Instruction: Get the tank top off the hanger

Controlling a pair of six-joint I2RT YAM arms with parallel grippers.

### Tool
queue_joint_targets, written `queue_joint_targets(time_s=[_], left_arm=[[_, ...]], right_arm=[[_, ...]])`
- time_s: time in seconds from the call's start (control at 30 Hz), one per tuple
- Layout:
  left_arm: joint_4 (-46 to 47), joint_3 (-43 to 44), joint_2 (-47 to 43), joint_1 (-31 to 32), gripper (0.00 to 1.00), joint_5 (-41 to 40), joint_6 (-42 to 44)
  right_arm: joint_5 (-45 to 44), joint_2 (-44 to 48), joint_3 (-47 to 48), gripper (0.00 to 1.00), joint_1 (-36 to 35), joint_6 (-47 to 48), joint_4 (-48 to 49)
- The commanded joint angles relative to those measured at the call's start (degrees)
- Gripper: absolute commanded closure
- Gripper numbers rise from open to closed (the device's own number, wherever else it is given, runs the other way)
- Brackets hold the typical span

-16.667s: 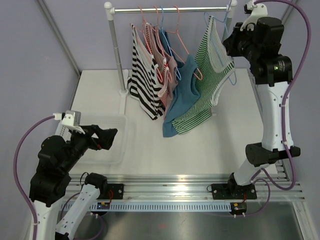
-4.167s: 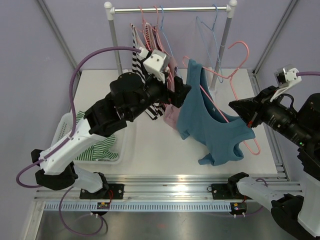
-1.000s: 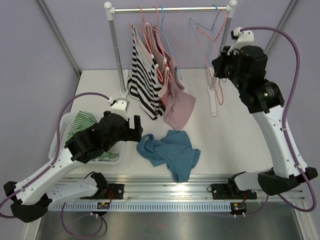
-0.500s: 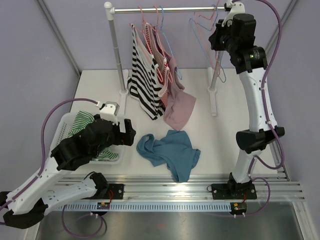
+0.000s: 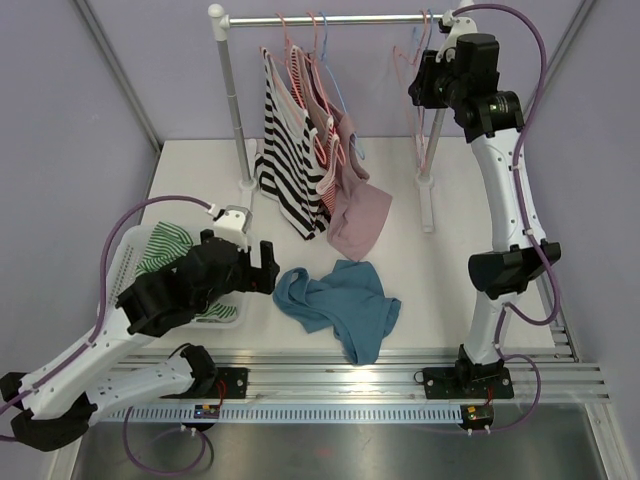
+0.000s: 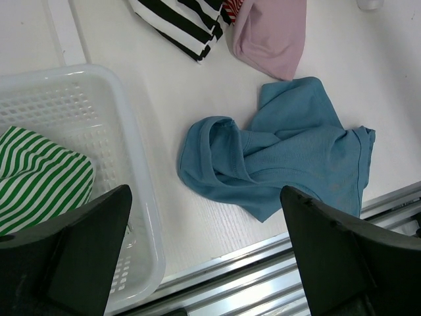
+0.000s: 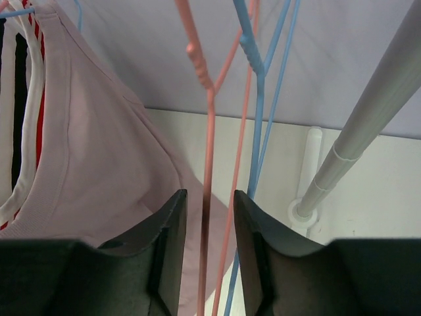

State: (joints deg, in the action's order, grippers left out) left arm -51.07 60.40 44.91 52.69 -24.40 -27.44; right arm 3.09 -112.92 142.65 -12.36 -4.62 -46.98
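The blue tank top (image 5: 335,305) lies crumpled on the white table, off any hanger; the left wrist view shows it too (image 6: 283,164). My left gripper (image 5: 262,268) hovers just left of it, jaws wide open and empty (image 6: 205,194). My right gripper (image 5: 418,85) is up at the rail (image 5: 340,18). Its jaws stand slightly apart (image 7: 209,197) around the wire of a bare pink hanger (image 7: 209,131), with a gap on each side. A bare blue hanger (image 7: 256,131) hangs just to its right.
A white basket (image 5: 120,265) at the left holds a green striped top (image 5: 165,245). A black-and-white striped top (image 5: 285,150) and a pink top (image 5: 355,210) hang on the rail. The rack's right post (image 7: 368,118) stands close to my right gripper.
My right gripper came down to the rail with the pink hanger and its jaws have parted from shut. The left arm shifted slightly beside the basket. The blue tank top has gone from the rack to the table.
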Motion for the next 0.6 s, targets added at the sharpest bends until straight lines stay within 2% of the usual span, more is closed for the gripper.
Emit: queue_joint_targets(time_s=[0.0, 0.03, 0.07, 0.17, 0.23, 0.27, 0.43, 0.57], left_arm=[[5.71, -0.28, 3.33, 1.89, 0.01, -0.11, 0.28], [6.41, -0.37, 4.22, 2.59, 0.01, -0.47, 0.2], [8.16, -0.98, 5.27, 3.73, 0.01, -1.34, 0.02], [12.82, -2.47, 10.1, 5.66, 0.01, 0.31, -0.16], [17.55, -3.53, 13.87, 7.16, 0.01, 0.85, 0.02], [18.97, -4.06, 15.2, 8.3, 0.01, 1.72, 0.63], [25.4, -2.75, 27.3, 9.36, 0.01, 8.65, 2.83], [26.98, 0.06, 36.36, 9.8, 0.01, 10.42, 3.09]], right_arm=[[1.21, 5.87, -0.97, 0.58, 0.14, 0.49, 2.77], [1.13, 7.53, -1.49, 0.54, 0.14, 0.49, 2.69], [1.13, 8.33, -1.84, 0.42, 0.14, 0.58, 2.68], [1.83, 13.06, -4.04, 0.39, 0.14, 0.49, 1.46], [3.31, 18.4, -8.77, 0.17, 0.14, -0.12, 1.8], [3.5, 20.36, -10.62, 0.02, 0.06, -0.12, 1.98], [2.45, 36.15, -26.34, 0.01, 0.14, -1.0, 2.86], [2.53, 49.35, -40.14, 0.01, 0.06, -3.55, 6.72]])
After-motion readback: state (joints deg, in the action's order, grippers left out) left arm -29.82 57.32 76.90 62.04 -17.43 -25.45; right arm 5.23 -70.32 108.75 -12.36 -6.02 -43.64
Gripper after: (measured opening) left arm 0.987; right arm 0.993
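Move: To the left hand's right, about 16 cm off, level with it fore and aft and some 22 cm below, lies the blue tank top. From that hand the white basket is about 23 cm left and 7 cm ahead; the pink tank top hangs 25 cm ahead, 16 cm right. The right hand has the empty pink hanger between its parting fingers, the blue hanger about 2 cm to its right and the pink tank top some 14 cm left, 5 cm back. Swinging right and down towards the blue tank top, the left hand travels about 14 cm across and 12 cm lower, fingers still wide open, turning some 15 degrees clockwise and tipping down a little. Meanwhile the right hand finishes opening, from about a third to full, lets the pink hanger go, and draws back about 20 cm from the rack while rising some 8 cm. ##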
